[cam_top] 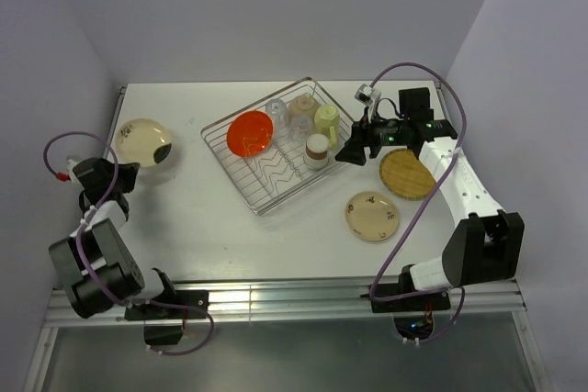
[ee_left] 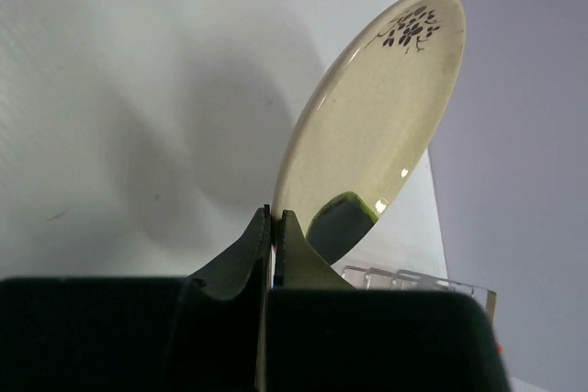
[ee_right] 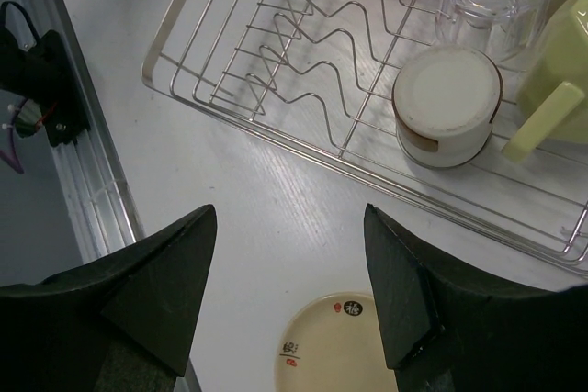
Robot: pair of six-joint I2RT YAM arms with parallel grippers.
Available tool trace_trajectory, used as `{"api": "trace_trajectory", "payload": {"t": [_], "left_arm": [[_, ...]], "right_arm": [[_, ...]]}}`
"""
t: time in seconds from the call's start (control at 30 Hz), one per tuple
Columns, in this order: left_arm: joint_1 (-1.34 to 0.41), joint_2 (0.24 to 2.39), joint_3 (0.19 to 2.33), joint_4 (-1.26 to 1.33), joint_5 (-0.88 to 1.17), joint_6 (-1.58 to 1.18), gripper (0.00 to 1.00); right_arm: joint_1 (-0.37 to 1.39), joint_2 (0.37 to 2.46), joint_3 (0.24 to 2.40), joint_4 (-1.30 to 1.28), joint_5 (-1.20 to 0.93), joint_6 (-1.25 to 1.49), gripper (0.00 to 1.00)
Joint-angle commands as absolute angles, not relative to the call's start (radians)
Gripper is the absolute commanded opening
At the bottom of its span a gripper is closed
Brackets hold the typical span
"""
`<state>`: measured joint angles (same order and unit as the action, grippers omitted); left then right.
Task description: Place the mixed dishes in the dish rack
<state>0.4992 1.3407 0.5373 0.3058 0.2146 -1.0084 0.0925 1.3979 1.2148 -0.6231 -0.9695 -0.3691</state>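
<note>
The dish rack (cam_top: 276, 192) stands mid-table and holds an orange plate (cam_top: 249, 132), clear glasses (cam_top: 300, 107), a pale-green mug (cam_top: 326, 118) and a brown-and-white cup (cam_top: 317, 149). At the far left my left gripper (cam_top: 119, 164) is shut on the rim of a cream speckled plate (cam_top: 142, 138). In the left wrist view the fingers (ee_left: 248, 245) pinch that plate (ee_left: 377, 117), which stands tilted up on edge. My right gripper (cam_top: 349, 153) hangs open by the rack's right side. Its wrist view shows the rack wire (ee_right: 367, 178), the cup (ee_right: 447, 103) and another cream plate (ee_right: 326, 346) below the open gripper (ee_right: 289, 263).
A yellow woven plate (cam_top: 409, 174) and the second cream plate (cam_top: 371, 215) lie on the table right of the rack. Walls close in the table at the back and both sides. A metal rail (cam_top: 276, 300) runs along the near edge.
</note>
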Motion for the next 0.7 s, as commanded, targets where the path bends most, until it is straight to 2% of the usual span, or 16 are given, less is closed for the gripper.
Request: {"api": "trace_trajectory", "payload": {"t": [0.0, 0.67], "left_arm": [[0.497, 1.252, 0.578, 0.278, 0.242, -0.96, 0.0], [0.497, 1.054, 0.571, 0.238, 0.468, -1.071, 0.0]], "right_arm": [[0.086, 1.368, 1.216, -0.623, -1.005, -0.388, 0.72], [0.129, 1.348, 1.229, -0.64, -1.0, -0.38, 0.72]]}}
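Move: The left fingers already pinch the flower-patterned plate by its rim. The empty wire slots of the dish rack lie about 35 cm to this hand's right, roughly level with it in reach and some 5 cm lower. In the rack, the red bowl sits about 31 cm right and 8 cm ahead, and the brown-and-white cup about 48 cm right and 5 cm ahead, both some 4 cm lower. The same slots lie about 22 cm left of the right hand, level in reach and 18 cm below. Keeping its pinch on the plate's rim, the left hand goes on lifting the plate, up about 7 cm, quickly at first. It also swings right towards the dish rack, some 4 cm and mostly in the later part, and eases slightly back. The wrist tips the fingers up and turns clockwise, each by a little under 10 degrees. ##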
